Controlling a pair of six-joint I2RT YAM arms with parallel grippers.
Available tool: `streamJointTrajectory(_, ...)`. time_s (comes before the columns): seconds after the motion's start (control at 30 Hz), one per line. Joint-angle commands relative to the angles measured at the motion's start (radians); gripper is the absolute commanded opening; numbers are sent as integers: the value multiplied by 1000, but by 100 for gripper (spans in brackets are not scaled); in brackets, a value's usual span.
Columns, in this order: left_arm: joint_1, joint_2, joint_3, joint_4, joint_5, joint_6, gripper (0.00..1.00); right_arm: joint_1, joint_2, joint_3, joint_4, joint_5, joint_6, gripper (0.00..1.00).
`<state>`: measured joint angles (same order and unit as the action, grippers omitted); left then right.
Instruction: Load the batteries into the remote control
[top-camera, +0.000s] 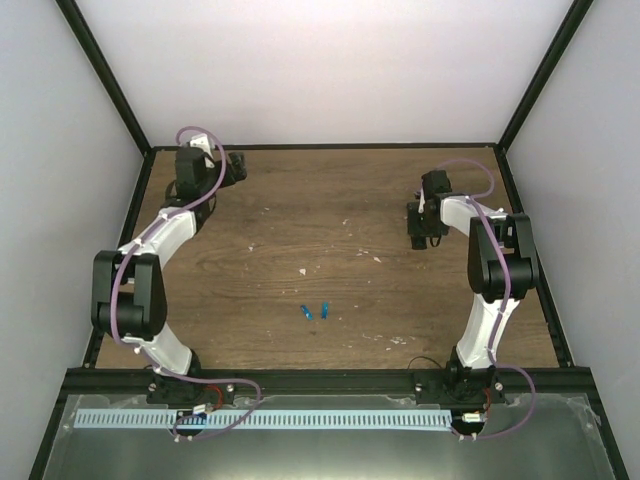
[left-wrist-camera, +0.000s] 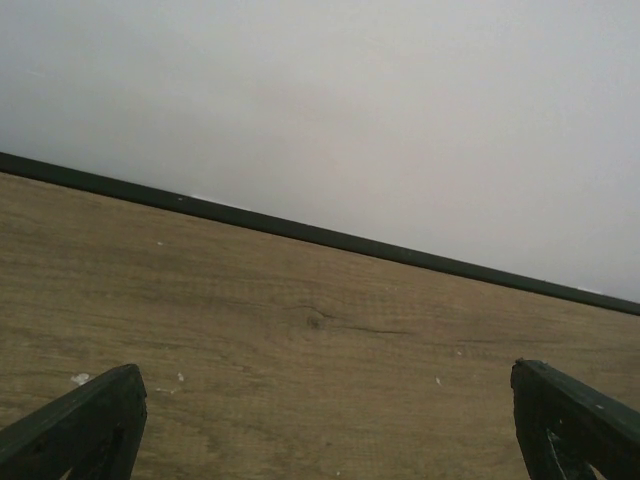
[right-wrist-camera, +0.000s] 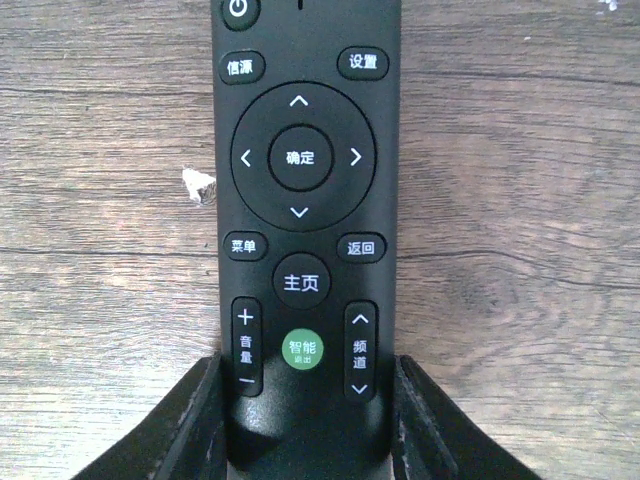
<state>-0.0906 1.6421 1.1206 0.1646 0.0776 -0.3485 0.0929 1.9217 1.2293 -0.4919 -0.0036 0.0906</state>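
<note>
The black remote control (right-wrist-camera: 300, 150) lies button side up on the wooden table, lengthwise between the fingers of my right gripper (right-wrist-camera: 305, 425). Both fingers press against the sides of its near end, so that gripper is shut on it. From the top camera, my right gripper (top-camera: 425, 228) sits at the far right of the table and covers the remote. Two small blue batteries (top-camera: 307, 312) (top-camera: 325, 310) lie side by side near the middle front, away from both grippers. My left gripper (top-camera: 232, 168) is at the far left, near the back edge. Its fingers (left-wrist-camera: 80, 430) stand wide open around nothing.
Pale specks of debris (top-camera: 303, 271) are scattered over the brown table (top-camera: 300, 220), and one chip (right-wrist-camera: 198, 184) lies right beside the remote. A black frame rail (left-wrist-camera: 320, 235) runs along the back edge under white walls.
</note>
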Motion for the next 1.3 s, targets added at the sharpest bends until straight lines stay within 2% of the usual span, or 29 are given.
streamJointTrajectory(0.0,-17,36,43,31,26,-38,100,11,30,2,-37,-22,-22,27)
streamJointTrajectory(0.3,-82,106,99,59,65,-118,100,58,22,95,-68,-78,-51,26)
streamJointTrajectory(0.57,-112,184,166,108,158,-273,100,152,26,161,-28,-227,-55,26)
streamJointTrajectory(0.77,-125,192,147,194,234,-350,100,247,55,265,20,-320,-54,26)
streamJointTrajectory(0.93,-152,184,133,235,280,-291,100,290,84,374,34,-392,-45,26)
streamJointTrajectory(1.27,-160,185,123,285,326,-300,99,340,112,520,12,-488,-66,26)
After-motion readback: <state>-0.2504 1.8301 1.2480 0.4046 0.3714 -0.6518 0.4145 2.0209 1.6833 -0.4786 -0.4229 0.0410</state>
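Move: The remote lies flat on the table, lengthwise, already between the right fingers, its middle about 1 cm ahead of the right hand. The open left gripper, towards which it goes, is roughly 53 cm to the right hand's left, 8 cm farther out and 20 cm higher. The two batteries lie some 23 cm back, about 27 and 32 cm left. From the left hand, the remote is some 53 cm right, 7 cm back and 20 cm below. The remote, still pinched by the right fingers, is lifted off the table and carried about 24 cm left, rising ever more steeply to 13 cm and slightly forward, while the wrist turns some 30 degrees counter-clockwise and tips the far end up. To meet it, the left hand, wide open, comes about 14 cm right, rolling its left side down and swinging clockwise. ##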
